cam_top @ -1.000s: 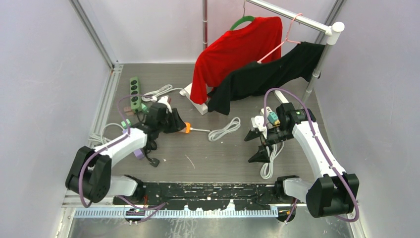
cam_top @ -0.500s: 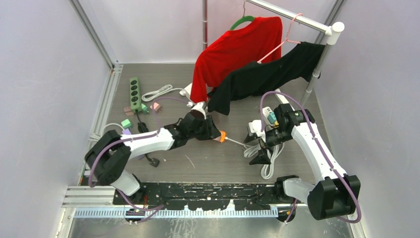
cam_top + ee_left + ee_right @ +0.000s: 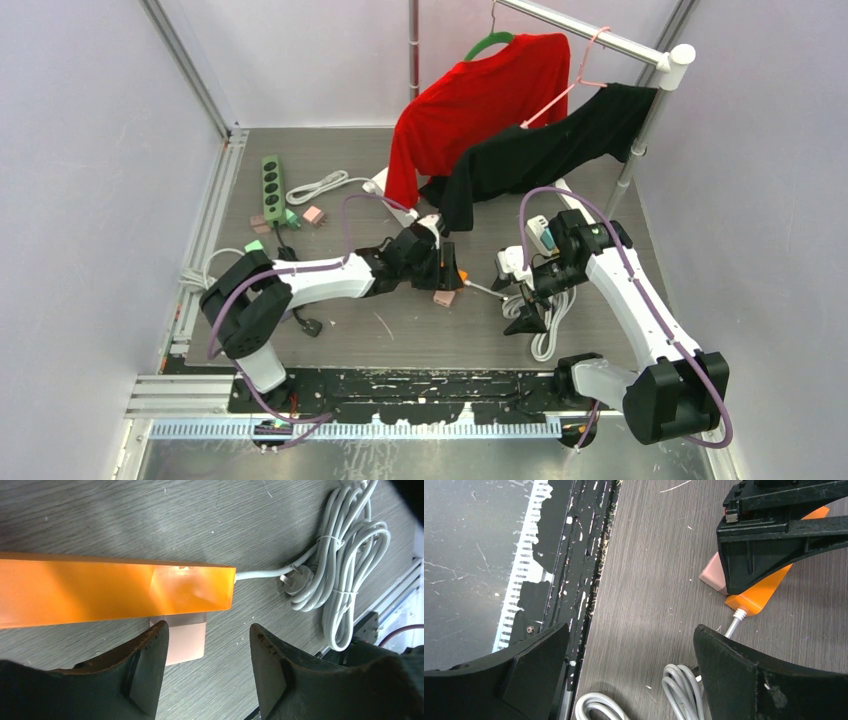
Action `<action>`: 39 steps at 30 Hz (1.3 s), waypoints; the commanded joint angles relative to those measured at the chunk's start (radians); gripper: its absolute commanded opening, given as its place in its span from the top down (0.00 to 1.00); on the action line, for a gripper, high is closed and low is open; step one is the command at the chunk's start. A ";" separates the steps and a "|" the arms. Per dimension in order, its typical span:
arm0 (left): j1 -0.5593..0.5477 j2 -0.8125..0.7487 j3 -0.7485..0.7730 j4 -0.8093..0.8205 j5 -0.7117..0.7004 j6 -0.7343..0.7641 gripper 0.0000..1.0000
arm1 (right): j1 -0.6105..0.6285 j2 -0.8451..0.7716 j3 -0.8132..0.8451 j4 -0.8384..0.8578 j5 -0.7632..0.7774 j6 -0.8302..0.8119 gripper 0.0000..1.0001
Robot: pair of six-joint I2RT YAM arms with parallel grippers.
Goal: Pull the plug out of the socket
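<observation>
The orange socket strip (image 3: 115, 587) lies across the left wrist view, its white cable (image 3: 260, 573) leaving its right end. The pink plug (image 3: 185, 640) sits against the strip's near side on the table, beside my left finger (image 3: 145, 670). Whether its pins are still in the strip is hidden. My left gripper (image 3: 207, 627) is open with the plug and bare table seen between its jaws. From above, the left gripper (image 3: 448, 270) hovers over the strip's end (image 3: 462, 275), the plug (image 3: 443, 298) just below it. My right gripper (image 3: 520, 298) hangs wide open and empty, right of the strip (image 3: 764, 592).
A coil of white cable (image 3: 540, 310) lies under the right gripper. A green power strip (image 3: 271, 186) and small loose plugs (image 3: 313, 214) sit at the back left. A rack with a red shirt (image 3: 480, 90) and a black shirt (image 3: 540, 150) stands behind.
The left arm swept right across the table, bringing the orange strip with it. Its jaws have widened and the pink plug now shows on the table beside the strip. The right arm barely moved.
</observation>
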 commanded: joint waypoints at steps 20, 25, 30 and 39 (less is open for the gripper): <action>0.028 -0.549 -0.436 0.333 -0.151 0.536 0.01 | 0.030 0.078 -0.027 0.224 0.038 0.241 0.00; 0.043 -0.554 -0.453 0.341 -0.098 0.598 0.00 | 0.084 0.099 -0.028 0.312 0.135 0.355 0.00; 0.044 -0.480 -0.436 0.349 -0.086 0.624 0.01 | 0.160 0.129 -0.024 0.417 0.241 0.499 0.00; 0.044 -0.337 -0.381 0.289 0.020 0.821 0.04 | 0.244 0.181 0.002 0.540 0.348 0.702 0.00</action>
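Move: The pink plug, facing the robot in the orange strip, sits between the left hand's parted fingers, some 2 cm to its left, level fore and aft and about 2 cm lower; the strip's middle is 3 cm ahead and 3 cm left. For the right hand, that middle lies roughly 9 cm ahead, 13 cm left and 10 cm below, the plug 6 ahead and 12 left, the cord bundle 5 ahead and 2 right, on the table. The left fingers come away from around the pink plug, spreading from part-open to wide as the hand hops some 6 cm up and back down while travelling about 10 cm left, tipping its fingers some 35 degrees nearer level. Meanwhile the wide-open right hand sinks about 6 cm and reaches 4–5 cm forward and slightly left, towards the cord end of the orange strip, rolling as it goes, without touching it. ##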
